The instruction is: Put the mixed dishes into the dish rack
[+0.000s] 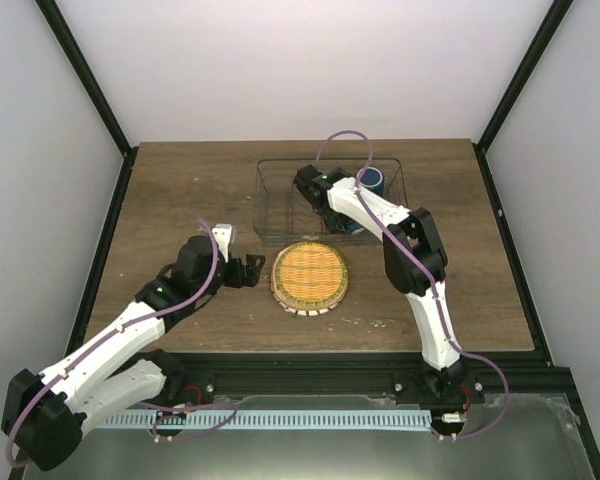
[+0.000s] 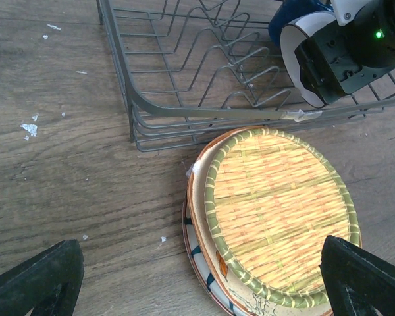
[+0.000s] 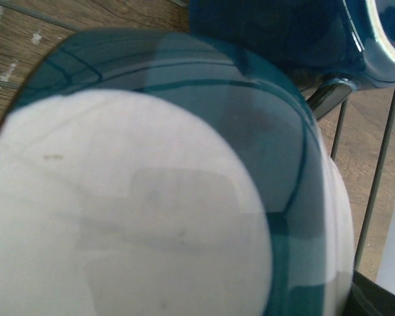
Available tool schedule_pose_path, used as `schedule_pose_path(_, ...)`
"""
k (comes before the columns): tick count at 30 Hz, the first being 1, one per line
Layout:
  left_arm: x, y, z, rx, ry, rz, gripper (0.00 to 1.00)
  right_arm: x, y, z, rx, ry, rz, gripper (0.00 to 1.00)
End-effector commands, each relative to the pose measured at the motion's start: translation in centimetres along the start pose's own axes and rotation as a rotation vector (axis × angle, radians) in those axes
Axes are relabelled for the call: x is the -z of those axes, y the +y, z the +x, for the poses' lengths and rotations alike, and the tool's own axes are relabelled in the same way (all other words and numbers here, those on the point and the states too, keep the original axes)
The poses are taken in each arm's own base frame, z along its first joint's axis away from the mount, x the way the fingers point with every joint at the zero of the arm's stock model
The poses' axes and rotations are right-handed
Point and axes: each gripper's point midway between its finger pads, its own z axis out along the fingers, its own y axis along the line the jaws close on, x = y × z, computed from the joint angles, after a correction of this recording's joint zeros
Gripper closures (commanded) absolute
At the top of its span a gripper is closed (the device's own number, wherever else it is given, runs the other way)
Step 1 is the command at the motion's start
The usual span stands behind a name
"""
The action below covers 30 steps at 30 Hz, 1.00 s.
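The wire dish rack point(image 1: 280, 215) point(image 2: 184, 112) stands at the back of the table. A dark blue mug point(image 1: 372, 180) point(image 3: 283, 33) sits in its far right corner. My right gripper point(image 1: 336, 220) reaches into the rack, shut on a bowl point(image 3: 138, 210) that is white with teal bands and fills the right wrist view, hiding the fingers. In front of the rack the yellow woven plate point(image 1: 310, 273) point(image 2: 283, 210) lies on the cream plate point(image 2: 200, 214). My left gripper point(image 1: 252, 270) point(image 2: 199, 280) is open, raised at the stack's left edge, touching nothing.
Under the cream plate shows a rim with blue stripes point(image 2: 200, 263). Small white flecks point(image 2: 30, 128) dot the wood left of the rack. Black frame posts and grey walls bound the table on both sides.
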Motion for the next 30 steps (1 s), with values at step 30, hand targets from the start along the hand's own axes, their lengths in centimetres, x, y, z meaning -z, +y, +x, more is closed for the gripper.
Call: schedule_pose_path(30,-0.5,-0.6,-0.3,-0.006,0.04,0.013,0.0,1.8,2.2,-1.1,0.085,-0.058,-0.144,0.0)
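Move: The bowl is still held across its depth between the right fingers, on edge inside the dish rack. Its middle is about 3 cm below that hand and 1 cm to its right. The blue mug stands some 11 cm ahead, 6 cm right and 4 cm lower; the plates topped by the woven mat lie about 9 cm back, 6 cm left and 8 cm lower. From the left hand the bowl is about 16 cm ahead, 17 cm right and 10 cm down. Let go of the bowl where it stands in the rack: spread the right fingers from their grip to almost fully open, keeping them down around the bowl. While they part, ease the right hand about 1.5 cm to the left, sinking slightly, with the wrist turning some 5 degrees counter-clockwise. ##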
